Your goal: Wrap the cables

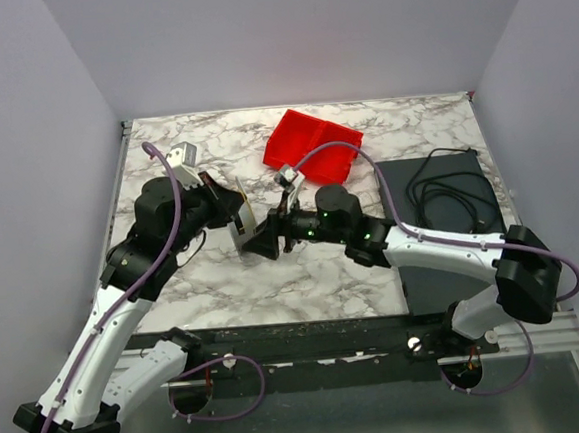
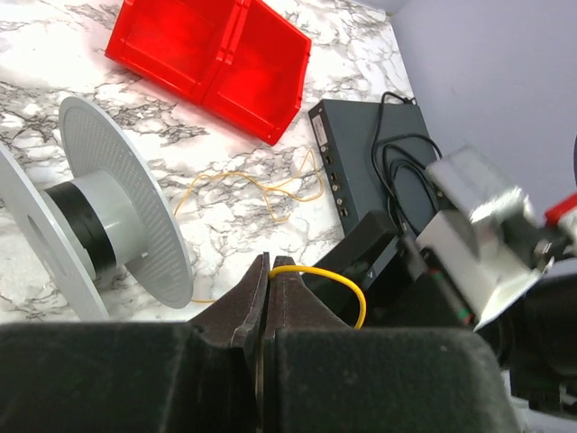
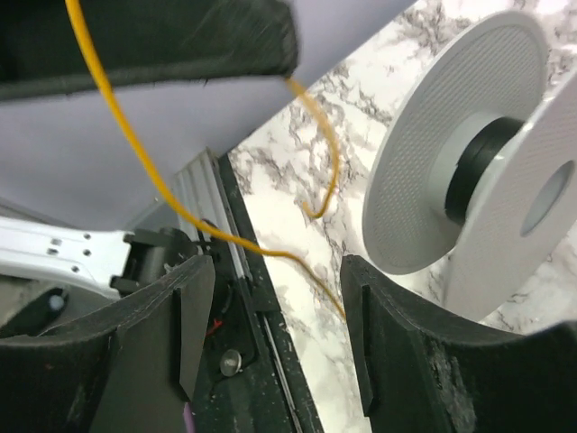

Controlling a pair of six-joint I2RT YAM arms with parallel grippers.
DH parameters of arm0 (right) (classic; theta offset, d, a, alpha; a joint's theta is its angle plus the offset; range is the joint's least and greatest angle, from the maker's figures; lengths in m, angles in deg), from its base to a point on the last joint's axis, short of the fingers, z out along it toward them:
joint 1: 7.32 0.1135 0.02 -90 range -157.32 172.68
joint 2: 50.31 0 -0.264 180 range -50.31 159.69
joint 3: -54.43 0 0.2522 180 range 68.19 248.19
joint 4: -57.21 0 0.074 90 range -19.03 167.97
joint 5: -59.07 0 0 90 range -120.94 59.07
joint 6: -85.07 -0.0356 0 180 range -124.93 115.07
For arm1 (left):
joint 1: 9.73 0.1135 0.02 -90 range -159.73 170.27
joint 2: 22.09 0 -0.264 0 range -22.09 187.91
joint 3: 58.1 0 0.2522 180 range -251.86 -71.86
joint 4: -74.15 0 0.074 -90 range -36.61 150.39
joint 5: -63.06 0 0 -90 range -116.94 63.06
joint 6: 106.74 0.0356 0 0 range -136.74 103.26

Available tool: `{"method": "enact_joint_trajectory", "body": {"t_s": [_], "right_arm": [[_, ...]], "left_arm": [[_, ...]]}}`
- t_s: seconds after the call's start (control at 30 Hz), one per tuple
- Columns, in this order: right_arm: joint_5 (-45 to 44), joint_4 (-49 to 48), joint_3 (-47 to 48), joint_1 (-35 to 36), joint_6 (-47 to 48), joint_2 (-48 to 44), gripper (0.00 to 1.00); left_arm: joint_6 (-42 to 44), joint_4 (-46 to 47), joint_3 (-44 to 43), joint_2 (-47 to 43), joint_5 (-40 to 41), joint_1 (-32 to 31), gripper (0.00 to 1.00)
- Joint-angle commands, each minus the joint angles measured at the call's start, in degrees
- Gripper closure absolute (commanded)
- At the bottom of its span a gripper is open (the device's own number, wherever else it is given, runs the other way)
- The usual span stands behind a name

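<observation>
A thin yellow cable (image 2: 317, 271) sticks out from the tips of my left gripper (image 2: 270, 271), which is shut on it, and curves down to the right. More of this cable (image 2: 257, 185) lies in loose loops on the marble. A white spool (image 2: 122, 216) with a black core stands on its rim left of the jaws. In the right wrist view the cable (image 3: 135, 153) hangs slack from the left gripper above and crosses the gap of my right gripper (image 3: 275, 316), which is open and grips nothing. The spool (image 3: 460, 162) stands to its right. From above, both grippers (image 1: 235, 221) (image 1: 266, 240) meet mid-table.
A red two-compartment bin (image 1: 312, 144) sits at the back of the marble table (image 1: 304, 275). A flat black box (image 1: 443, 255) with a thicker black cord (image 1: 448, 189) coiled on it lies at the right. The table's metal rail (image 3: 203, 194) runs along the front edge.
</observation>
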Motion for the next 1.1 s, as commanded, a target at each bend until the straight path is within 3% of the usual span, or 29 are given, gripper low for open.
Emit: {"method": "enact_joint_trajectory", "body": {"t_s": [0.0,0.13,0.17,0.37,0.5,0.63,1.07], "right_arm": [[-9.24,2.82,0.85,3.85,6.59,3.04,0.35],[-13.73,2.03,-0.83,4.36,6.47,3.21,0.40],[-14.71,2.03,-1.13,4.37,6.33,3.13,0.45],[-25.61,6.24,-0.49,4.38,5.48,1.87,0.99],[-38.59,16.71,3.82,4.32,7.37,2.62,0.99],[-44.98,21.90,7.96,4.29,10.13,4.51,1.00],[-45.81,23.57,16.05,4.31,13.79,10.41,0.99]], "left_arm": [[-0.39,-0.87,-0.86,0.18,1.69,-0.21,1.00],[-0.30,-1.28,-0.79,0.00,1.86,-0.21,1.00],[-0.30,-1.31,-0.57,-0.08,1.89,-0.21,1.00],[0.08,-1.16,1.19,-0.48,2.50,-0.18,1.00],[1.21,-1.49,4.07,-1.04,2.68,-0.21,1.00],[1.04,1.65,9.09,-1.13,0.61,-0.29,1.00],[-1.39,4.58,14.06,-0.39,2.66,-0.77,1.00]]}}
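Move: The slack orange cable I am about to grip hangs between my open right fingers, about 1 cm left of that hand and 4 cm below. From my right hand, the spool stands some 11 cm ahead, 5 cm left and 13 cm down, and the red bin about 33 cm ahead, 16 cm right and 21 cm down. My left hand holds the cable's end; from there the spool is roughly 7 cm ahead, 3 cm left, 21 cm below, and the slack cable some 5 cm back, 3 cm right, 11 cm down. I dip my right hand about 4 cm and shut its fingers on the cable. Then I carry that pinch roughly 10 cm forward and 5 cm right, round to the spool's right side, swinging the wrist some 35 degrees clockwise. My left hand keeps its grip and, late on, sinks about 9 cm towards the spool, tipping slightly down. ##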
